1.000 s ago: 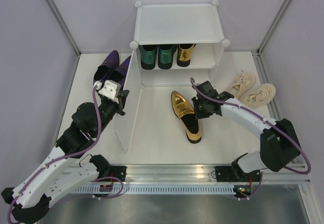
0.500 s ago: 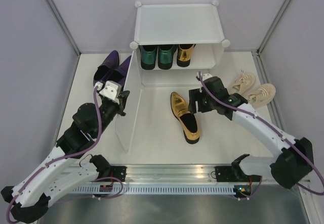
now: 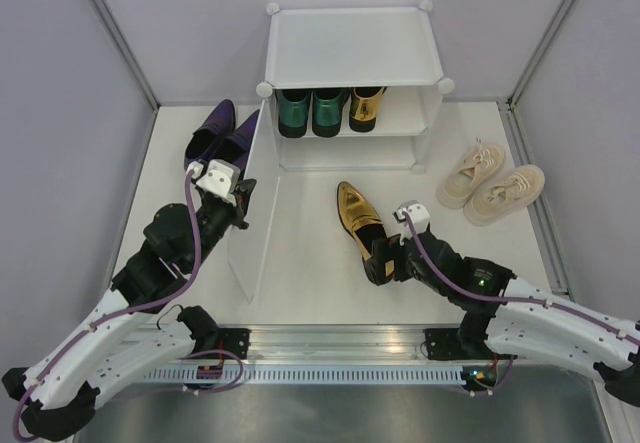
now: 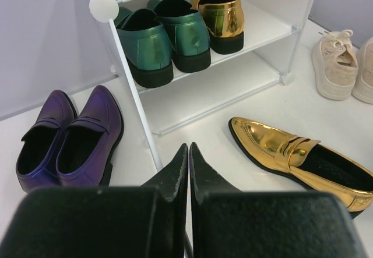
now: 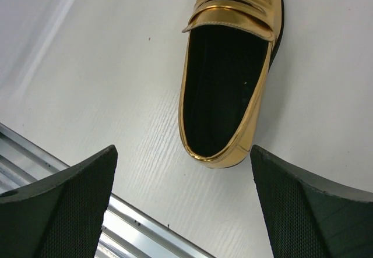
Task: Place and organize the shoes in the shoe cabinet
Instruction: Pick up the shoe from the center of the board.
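Observation:
The white shoe cabinet [image 3: 350,48] stands at the back with its door panel [image 3: 250,213] swung open. On its upper shelf sit two green loafers [image 3: 310,111] and one gold loafer [image 3: 366,106]. The other gold loafer [image 3: 358,221] lies on the floor in front. My right gripper [image 3: 385,260] is open wide just behind this loafer's heel [image 5: 227,95], touching nothing. My left gripper [image 3: 243,201] is shut, its fingertips [image 4: 189,153] at the door's edge. Purple shoes [image 3: 218,133] lie left of the cabinet. Beige sneakers [image 3: 492,183] lie to the right.
A metal rail [image 3: 330,341] runs along the near edge, close under my right gripper. The lower shelf [image 4: 215,86] holds nothing. Grey walls close in the left, right and back sides.
My right gripper has opened wide and drawn back from beside the gold loafer to behind its heel. The loafer's heel has shifted slightly left. The left arm has not moved.

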`<state>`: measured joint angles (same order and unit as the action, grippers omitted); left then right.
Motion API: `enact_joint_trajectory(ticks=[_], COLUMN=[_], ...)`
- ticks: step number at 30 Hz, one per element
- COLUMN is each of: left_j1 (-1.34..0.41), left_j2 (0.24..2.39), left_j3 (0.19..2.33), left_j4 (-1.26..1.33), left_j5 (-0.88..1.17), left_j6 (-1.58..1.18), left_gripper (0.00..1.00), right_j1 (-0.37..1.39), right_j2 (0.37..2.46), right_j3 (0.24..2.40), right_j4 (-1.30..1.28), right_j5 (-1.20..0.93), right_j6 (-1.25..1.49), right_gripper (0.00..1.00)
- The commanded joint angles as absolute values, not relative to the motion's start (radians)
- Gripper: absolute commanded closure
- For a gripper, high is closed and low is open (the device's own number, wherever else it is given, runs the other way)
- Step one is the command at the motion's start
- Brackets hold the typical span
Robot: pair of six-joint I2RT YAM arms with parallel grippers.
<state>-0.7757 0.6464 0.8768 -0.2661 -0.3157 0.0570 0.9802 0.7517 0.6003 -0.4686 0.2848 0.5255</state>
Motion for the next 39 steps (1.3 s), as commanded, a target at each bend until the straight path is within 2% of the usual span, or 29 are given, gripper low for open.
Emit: enact_joint_trajectory(ticks=[1,6,11,23,31,39], left_j1=[-0.782,-0.784,-0.784,-0.792,-0.796,-0.799], left_j2=[0.67,0.673,0.678,0.676,0.683,0.677], left_j3=[0.836,0.834,0.834,0.833,0.831,0.831], left_j4=[-0.4,-0.4,-0.4,-0.399,-0.4,-0.4], left_j5=[-0.331,-0.333,-0.328,-0.331,-0.327,-0.327], left_j6=[0.081,0.081,0.081,0.083,0.083,0.083], left_gripper=[0.98,0.98,0.98,0.98,0.98,0.98], right_j1=[1.083,1.27,1.287,1.279,1.178,1.154], right_j2=[0.782,0.92,0.995,1.187,1.239,1.298], right_j3=[0.594,0.58,0.543,0.42,0.393,0.405], right_j4=[-0.41,-0.44,-0.397,-0.025,0.075,0.103], right_j5=[0.501,0.792,0.864,0.784,0.741,0.721], right_j6=[0.61,0.739,0.83,0.759,0.746,0.732], right_gripper=[0.02,0.02,0.02,0.02,0.02,0.02])
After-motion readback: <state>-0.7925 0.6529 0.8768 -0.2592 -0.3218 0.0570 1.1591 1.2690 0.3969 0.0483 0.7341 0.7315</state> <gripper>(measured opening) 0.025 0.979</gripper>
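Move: The gold shoe on the board lies with its middle about 9 cm ahead of my right hand, 5 cm left and 12 cm below; its open heel end is almost straight under me. The nearer beige sneaker is some 24 cm ahead and 22 cm right, its mate about 19 cm ahead and 31 cm right, and the open cabinet door about 9 cm ahead and 29 cm left. From my left hand the gold shoe is roughly 5 cm ahead, 25 cm right and 30 cm below. I bring my right hand down about 11 cm over the heel of the gold shoe, starting with a small swing back and left, and easing some 3 cm forward along the shoe at the end. I turn the wrist roughly 15 degrees clockwise on the way, so my fingers, kept wide open, come down one on each side of the heel. ##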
